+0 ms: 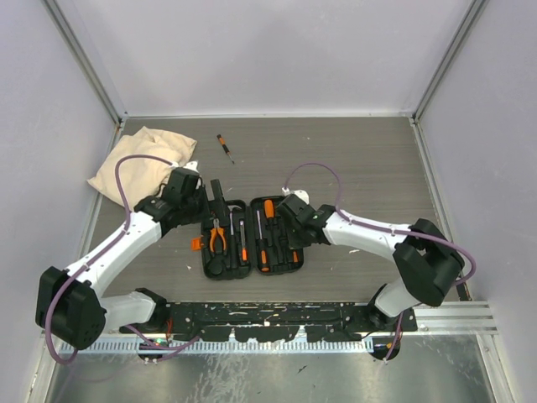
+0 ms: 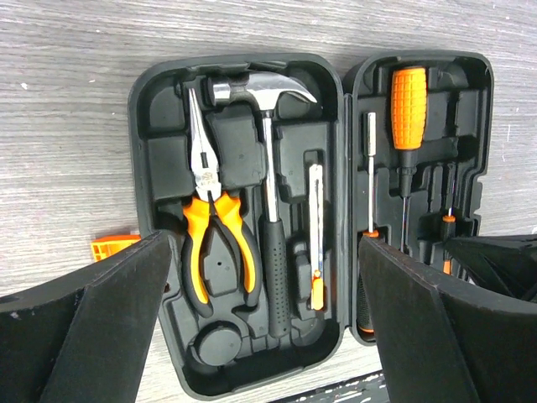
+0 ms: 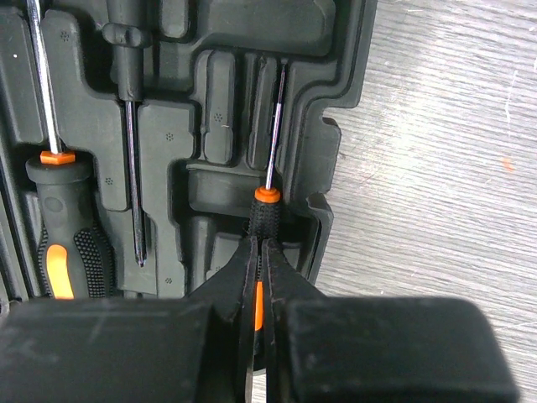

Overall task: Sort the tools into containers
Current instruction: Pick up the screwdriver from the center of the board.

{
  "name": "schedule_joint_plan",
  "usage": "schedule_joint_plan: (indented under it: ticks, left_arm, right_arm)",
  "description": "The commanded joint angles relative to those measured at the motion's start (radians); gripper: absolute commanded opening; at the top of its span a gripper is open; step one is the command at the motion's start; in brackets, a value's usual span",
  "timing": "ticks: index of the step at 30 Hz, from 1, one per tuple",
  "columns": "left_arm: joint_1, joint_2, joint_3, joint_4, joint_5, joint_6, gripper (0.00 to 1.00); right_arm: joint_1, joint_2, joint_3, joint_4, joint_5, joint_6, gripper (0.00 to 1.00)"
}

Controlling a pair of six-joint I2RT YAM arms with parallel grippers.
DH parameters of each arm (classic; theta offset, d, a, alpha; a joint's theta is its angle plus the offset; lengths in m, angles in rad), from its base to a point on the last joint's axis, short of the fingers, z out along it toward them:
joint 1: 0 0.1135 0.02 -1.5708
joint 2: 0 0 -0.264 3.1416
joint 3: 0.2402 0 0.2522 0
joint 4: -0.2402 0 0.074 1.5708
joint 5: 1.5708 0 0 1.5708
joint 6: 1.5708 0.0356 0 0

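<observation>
An open black tool case (image 1: 226, 274) lies at the table's middle. Its left half (image 2: 144, 126) holds orange-handled pliers (image 2: 210, 231), a claw hammer (image 2: 268, 159) and a slim utility knife. The right half holds a big orange-handled screwdriver (image 2: 409, 105) and more drivers. My left gripper (image 2: 264, 294) hangs open above the left half, touching nothing. My right gripper (image 3: 258, 252) is shut on the black-and-orange handle of a small screwdriver (image 3: 266, 210), which lies in a slot at the case's right edge (image 3: 336, 159). Another small screwdriver (image 1: 225, 148) lies loose on the far table.
A cream cloth bag (image 1: 143, 164) lies at the back left. A small orange piece (image 1: 196, 243) sits on the table just left of the case. A black-handled screwdriver (image 3: 63, 243) and a thin bit (image 3: 134, 168) rest in slots left of my right gripper.
</observation>
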Motion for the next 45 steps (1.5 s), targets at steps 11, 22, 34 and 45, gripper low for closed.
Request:
schedule_joint_plan:
  ticks: [11, 22, 34, 45]
  left_arm:
    - [0.007, 0.108, 0.231, -0.037, -0.201, 0.033, 0.95]
    - [0.006, 0.416, 0.555, -0.059, -0.279, 0.037, 0.9]
    - [0.036, 0.818, 0.933, -0.157, -0.285, 0.036, 0.71]
    - [0.091, 1.103, 1.224, -0.275, -0.257, 0.042, 0.64]
  right_arm:
    - [0.011, -0.256, -0.047, 0.203, 0.051, -0.021, 0.27]
    - [0.009, -0.477, -0.284, 0.292, 0.114, 0.209, 0.32]
    - [0.01, -0.726, -0.471, 0.335, 0.058, 0.273, 0.33]
    - [0.01, -0.764, -0.473, 0.264, 0.054, 0.255, 0.33]
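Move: The screwdriver on the board lies about 27 cm ahead of the left hand, almost in line with it (perhaps 1 cm to its right) and some 12 cm lower. The cloth's middle is 20 cm ahead and 22 cm to the left; the case's left half is below, 6 cm back and 2 cm to the right. From the right hand that screwdriver is about 34 cm ahead, 18 cm left; the shut right fingertips are right on the small screwdriver in the case. The left hand leaves its place over the case and reaches some 24 cm forward towards the screwdriver on the board, first rising about 5 cm, then sinking 9 cm as it nears, rolling some 15 degrees with its left side up, turning slightly counter-clockwise and narrowing its wide-open fingers to about two thirds, without touching yet. Meanwhile the right hand comes free of the small screwdriver in the case, rises about 8 cm, then draws back and to the right while dipping and lifting again, tilting some 30 degrees so its fingers lean left and forward, and parts its fingers by about a quarter of their range. ##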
